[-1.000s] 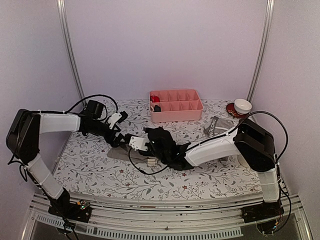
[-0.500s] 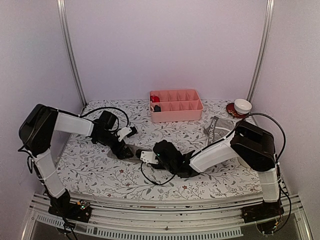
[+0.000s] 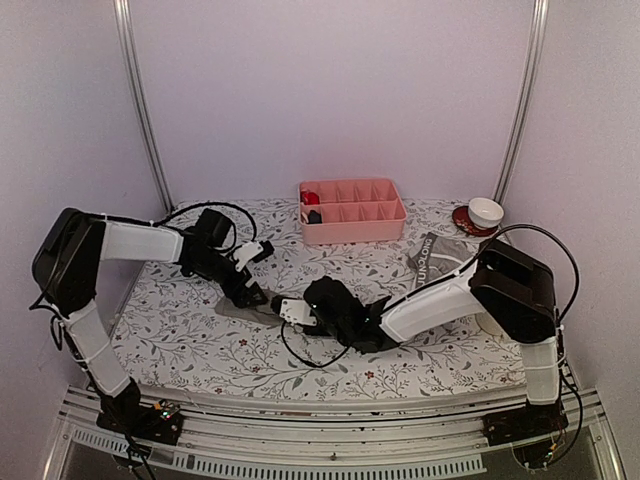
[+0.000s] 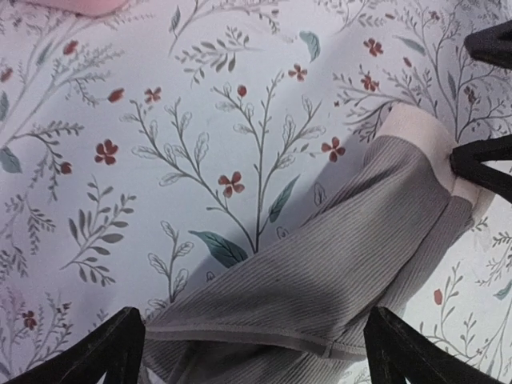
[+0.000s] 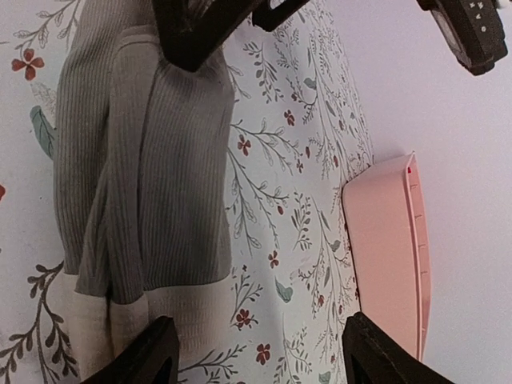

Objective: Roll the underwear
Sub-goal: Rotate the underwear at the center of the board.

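The plain grey ribbed briefs (image 4: 320,272) lie folded lengthwise on the flowered cloth, pale waistband (image 4: 420,132) at one end. My left gripper (image 4: 256,356) hangs open right over their hemmed end, a finger on either side. My right gripper (image 5: 264,356) is open at the waistband end (image 5: 120,320), its left finger beside the waistband and bare cloth between the jaws. In the top view both grippers, left (image 3: 252,292) and right (image 3: 293,310), meet at the briefs (image 3: 238,308). The grey boxer-briefs (image 3: 437,258) with the dark lettered waistband lie at the right.
A pink divided tray (image 3: 352,225) stands at the back middle, also at the right in the right wrist view (image 5: 388,248). A white bowl (image 3: 486,211) on a red saucer sits at the back right. Cables trail from both wrists over the table.
My left gripper has come forward and right, down to the briefs. My right gripper has dropped low and shifted right to the waistband end.
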`<state>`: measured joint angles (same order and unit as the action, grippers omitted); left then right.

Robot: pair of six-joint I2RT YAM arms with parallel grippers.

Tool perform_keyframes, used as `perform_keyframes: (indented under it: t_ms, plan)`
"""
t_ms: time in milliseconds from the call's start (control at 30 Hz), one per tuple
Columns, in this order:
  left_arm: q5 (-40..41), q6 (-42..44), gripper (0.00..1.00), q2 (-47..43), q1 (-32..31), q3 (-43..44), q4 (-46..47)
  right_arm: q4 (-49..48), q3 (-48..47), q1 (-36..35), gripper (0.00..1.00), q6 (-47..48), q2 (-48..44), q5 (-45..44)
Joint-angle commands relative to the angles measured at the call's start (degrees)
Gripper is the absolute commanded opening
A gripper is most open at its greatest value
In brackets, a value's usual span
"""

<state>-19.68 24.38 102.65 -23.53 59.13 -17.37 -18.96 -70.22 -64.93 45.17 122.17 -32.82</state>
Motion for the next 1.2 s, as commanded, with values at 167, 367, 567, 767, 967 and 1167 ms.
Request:
perform_keyframes:
  t_ms: [167, 367, 567, 767, 967, 1167]
  plan:
    - [-5.6, 0.5, 0.98, -12.7, 6.7, 1.9, -2.4, 12.9, -2.1, -1.7, 0.95, -9.6, -11.2, 1.2]
    - [-6.7, 0.3, 0.99, -13.9, 14.1, -3.3, 5.5, 17.2, -3.5, -4.1, 0.99, -11.3, -6.7, 2.2]
    - [-3.7, -3.0, 0.98, -16.9, 15.8, -9.7, 14.3, 19.0, -5.0, -4.1, 0.99, -12.5, -1.3, 2.0]
    - [-0.7, -4.6, 0.98, -19.2, 15.9, -13.7, 20.0, 20.7, -8.9, -2.0, 0.99, -13.4, 4.8, -0.3]
    - [1.4, -5.1, 0.99, -17.5, 15.9, -13.5, 20.7, 24.1, -18.3, 6.7, 0.99, -14.4, 10.1, -5.2]
    - [0.4, -3.9, 0.98, -14.2, 15.8, -12.0, 18.7, 27.7, -36.6, 14.2, 0.99, -13.0, 19.1, 1.2]
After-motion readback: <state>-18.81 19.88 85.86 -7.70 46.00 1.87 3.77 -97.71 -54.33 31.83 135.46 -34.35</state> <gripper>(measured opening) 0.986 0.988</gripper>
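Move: The underwear's middle lies some 6 cm to the right hand's left, 2 cm back and 4 cm below, with the waistband end nearly under that hand, about 3 cm back and 1 cm left, also 4 cm down. The pink box stands roughly 20 cm ahead and 18 cm to the right of this hand, its middle 1 cm lower. From the left hand the underwear's middle is about 2 cm back, level sideways, 3 cm below. The right hand lifts some 7 cm off the waistband end while its fingers spread fully, draws back about 5 cm and drops again behind the band, then sweeps forward low over the table, ever faster, about 16 cm towards the pink box, its rear finger pushing the waistband end along as the hand turns some 20 degrees clockwise. Meanwhile the left hand, still open, rises off the cloth and clears away to the left and a little forward, turning about 20 degrees counter-clockwise. ##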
